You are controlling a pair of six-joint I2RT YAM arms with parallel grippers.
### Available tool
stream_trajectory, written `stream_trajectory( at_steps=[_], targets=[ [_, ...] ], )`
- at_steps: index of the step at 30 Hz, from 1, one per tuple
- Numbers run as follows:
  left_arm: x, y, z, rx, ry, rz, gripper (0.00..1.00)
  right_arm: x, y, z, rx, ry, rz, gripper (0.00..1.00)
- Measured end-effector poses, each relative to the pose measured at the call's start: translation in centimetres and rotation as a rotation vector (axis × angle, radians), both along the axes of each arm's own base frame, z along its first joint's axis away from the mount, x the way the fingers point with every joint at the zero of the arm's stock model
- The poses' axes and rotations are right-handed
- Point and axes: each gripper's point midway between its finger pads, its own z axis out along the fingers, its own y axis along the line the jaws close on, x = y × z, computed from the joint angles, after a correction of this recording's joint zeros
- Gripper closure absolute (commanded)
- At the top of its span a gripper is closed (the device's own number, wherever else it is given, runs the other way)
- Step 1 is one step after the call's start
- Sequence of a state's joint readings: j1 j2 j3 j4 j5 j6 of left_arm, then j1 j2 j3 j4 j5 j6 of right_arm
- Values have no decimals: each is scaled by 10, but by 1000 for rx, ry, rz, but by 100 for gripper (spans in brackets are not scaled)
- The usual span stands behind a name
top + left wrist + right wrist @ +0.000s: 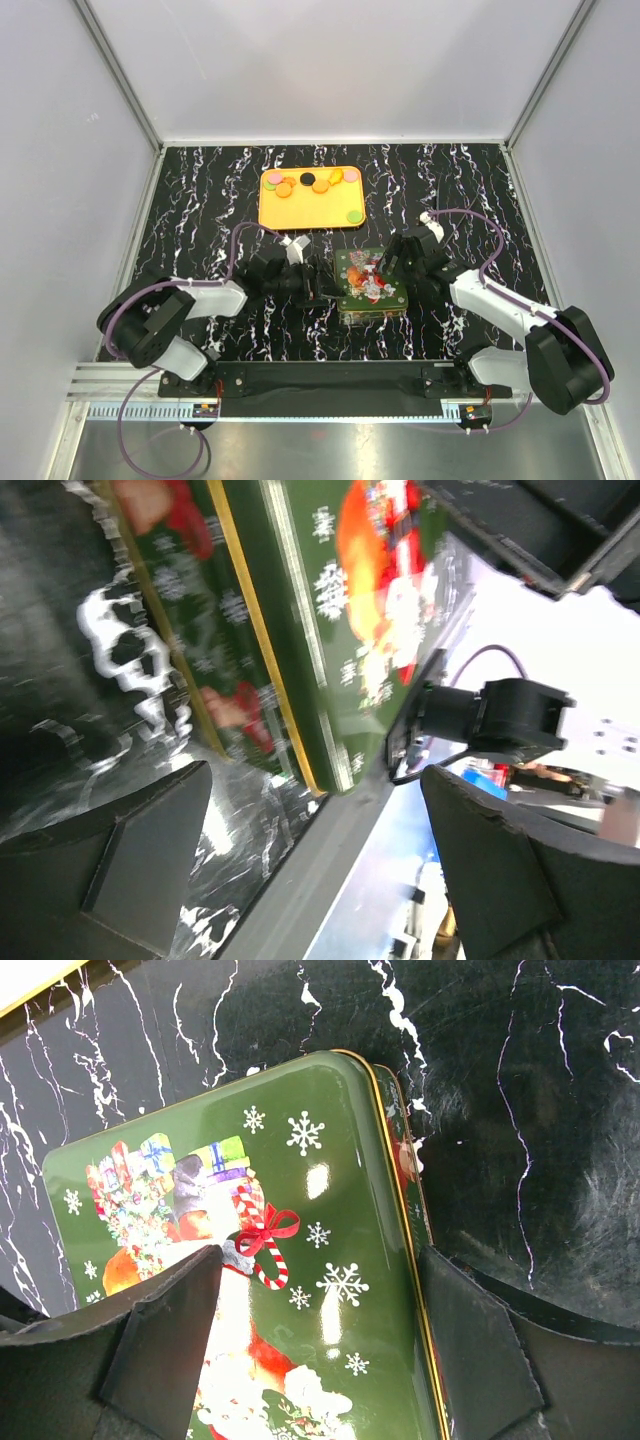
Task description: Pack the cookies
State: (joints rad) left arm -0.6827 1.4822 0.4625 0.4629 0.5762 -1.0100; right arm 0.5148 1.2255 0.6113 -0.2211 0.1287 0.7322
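Note:
The cookies (310, 182) are small round discs, mostly orange with a black, pink and green one, lying on an orange tray (300, 212) at the back centre. A green Christmas tin (370, 287) with its lid on sits in the middle of the table. My left gripper (318, 288) is open just left of the tin (300, 610), low over the table, with nothing between its fingers (140, 850). My right gripper (390, 262) is open over the tin lid (300, 1190). One finger hangs above the lid picture and the other is just past the lid's right edge.
The table top (200, 200) is black marble with white veins, closed in by white walls on three sides. A metal rail (320, 385) carries both arm bases at the near edge.

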Motion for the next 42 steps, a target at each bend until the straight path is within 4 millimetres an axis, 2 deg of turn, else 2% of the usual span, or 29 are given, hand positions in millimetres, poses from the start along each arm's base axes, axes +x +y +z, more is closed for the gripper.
stream_trajectory(
  at_steps=[5,8,10,11,13,16,17,18,20,21,24,25,29,42],
  targets=[
    [-3,-14,-1,-55,26,-4,11,1,1,0,5,-1,-1,14],
    [-6,-19,-7,-70,62,-5,18,1,2,0,9,0,0,14],
    [-7,-20,-12,-74,83,-1,25,1,2,0,9,0,0,14],
    [-7,-20,-13,-75,91,4,33,1,2,0,9,0,0,14],
    [-9,-19,-17,-74,107,12,39,0,1,0,8,0,0,14],
    [-10,-18,-17,-80,119,16,55,1,1,0,6,-3,-3,14],
    [-9,-19,-16,-86,116,14,55,1,0,1,4,-4,-4,14],
    [-9,-19,-16,-86,116,15,62,1,0,0,3,-6,-6,14],
    [-9,-19,-16,-85,116,14,64,-1,-1,0,4,-7,-8,14],
    [-9,-19,-16,-85,116,13,71,-1,-2,0,4,-9,-8,15],
    [-9,-20,-16,-79,118,7,75,-2,-3,0,6,-14,-12,16],
    [-9,-20,-15,-77,118,4,81,-1,-3,0,7,-18,-13,16],
    [-8,-23,-15,-60,126,-12,87,-1,-4,0,9,-33,-21,17],
    [3,-29,-9,74,122,-92,96,-1,-13,1,-2,-63,-60,19]
  ],
)
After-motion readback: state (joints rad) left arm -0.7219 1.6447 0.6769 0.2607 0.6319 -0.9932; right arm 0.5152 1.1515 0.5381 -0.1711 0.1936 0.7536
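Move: The lidded cookie tin's middle is about 8 cm to the left hand's right, 4 cm ahead and 4 cm lower. Its near-left corner is just 2 cm right, 2 cm back and 2 cm below that hand. From the right hand, the tin's middle lies some 5 cm left, 4 cm back and 3 cm down; the orange tray's middle lies about 15 cm ahead, 18 cm left and 5 cm below. The left hand pushes some 3 cm right, half-closing around the tin's near-left corner; right hand gives slightly. ##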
